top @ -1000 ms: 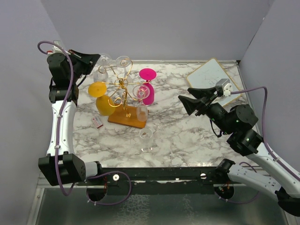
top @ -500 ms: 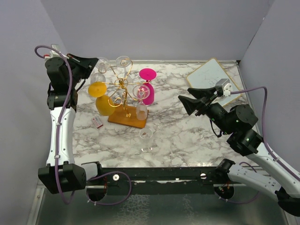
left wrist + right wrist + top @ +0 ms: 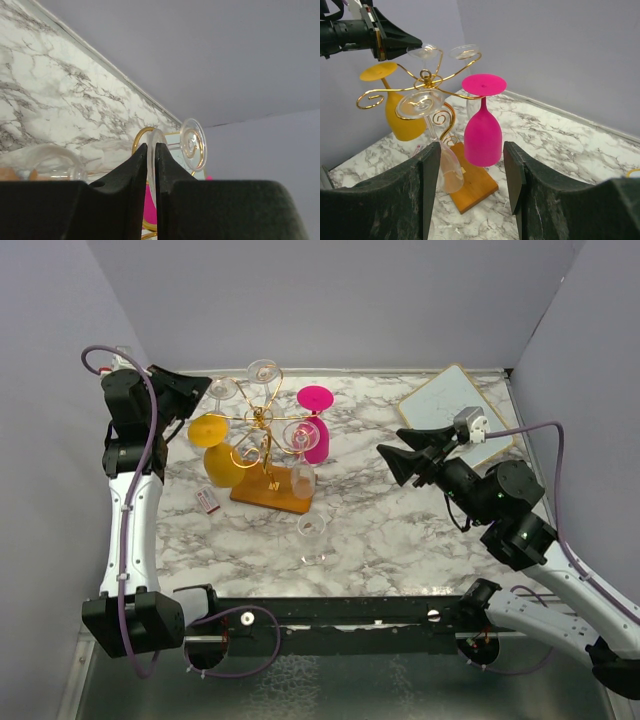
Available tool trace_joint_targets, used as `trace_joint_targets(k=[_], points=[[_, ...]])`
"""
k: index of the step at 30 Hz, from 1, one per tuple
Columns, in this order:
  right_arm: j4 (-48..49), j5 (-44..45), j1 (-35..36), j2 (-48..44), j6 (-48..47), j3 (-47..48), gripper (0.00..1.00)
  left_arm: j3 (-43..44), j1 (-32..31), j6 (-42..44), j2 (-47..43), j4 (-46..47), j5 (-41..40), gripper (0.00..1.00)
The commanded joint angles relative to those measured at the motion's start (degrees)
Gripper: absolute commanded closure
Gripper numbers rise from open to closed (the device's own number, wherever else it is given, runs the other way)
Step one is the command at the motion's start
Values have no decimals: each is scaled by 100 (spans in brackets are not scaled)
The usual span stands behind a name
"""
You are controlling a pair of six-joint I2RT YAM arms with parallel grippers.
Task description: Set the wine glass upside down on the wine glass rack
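The wine glass rack (image 3: pixel 262 418) is gold wire on a wooden base (image 3: pixel 272 490), also in the right wrist view (image 3: pixel 425 77). My left gripper (image 3: pixel 205 383) is at its back left arm, shut on the foot of a clear wine glass (image 3: pixel 222 390) hanging bowl down. In the left wrist view, the foot's edge (image 3: pixel 155 134) is pinched between the jaws (image 3: pixel 151 147) and the bowl (image 3: pixel 45 162) shows low at the left. The right wrist view shows that foot (image 3: pixel 425 51) over a gold arm. My right gripper (image 3: pixel 390 462) hovers right of the rack, open and empty (image 3: pixel 471 165).
A yellow glass (image 3: pixel 222 462), a pink glass (image 3: pixel 316 435) and two other clear glasses (image 3: pixel 303 475) hang on the rack. Another clear glass (image 3: pixel 314 530) stands upright on the marble in front of the base. A small red and white box (image 3: pixel 208 502) lies left of the base. A white board (image 3: pixel 455 405) lies back right.
My left gripper has lowered the clear glass's foot slightly toward the rack's back left arm. The right arm has edged a little left.
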Motion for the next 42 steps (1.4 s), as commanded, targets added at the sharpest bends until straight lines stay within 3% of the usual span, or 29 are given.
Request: trace_joint_targets(k=[1,12,21,29,34,42], points=[[-12,-92,10,54,62,59,47,107,17,302,-137,-293,-244,82],[-98,-63,3,217,286,182,47,477,15,879,-172,-755,-493,55],[-1685,-795,8,911,501,1082,47,1136,14,1648,-222,-1144,-630,33],[-2636,-1901,10,1314,-79,1450,47,1947,14,2558,-373,-1719,-1274,30],[-2455,-2517,84,1445,-300,1201,47,2320,0,2772,-446,-1656,-859,30],[-2324,-2262,998,1742,-1051,938,50,2432,-109,2734,-565,-951,235,30]])
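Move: The left fingertips are still at the foot of the far-left glass on the rack, whose middle lies 2 cm right and 9 cm below. For the right hand, the last standing glass is about 17 cm left, 7 cm back, 28 cm down; the hung clear glass is 18 cm left, 6 cm ahead, 9 cm lower. From the left hand, the standing glass is some 21 cm right, 23 cm back, 28 cm down. Left fingers release the far-left glass, rising back 14 cm; right hand sinks leftward 10 cm towards standing glass. ##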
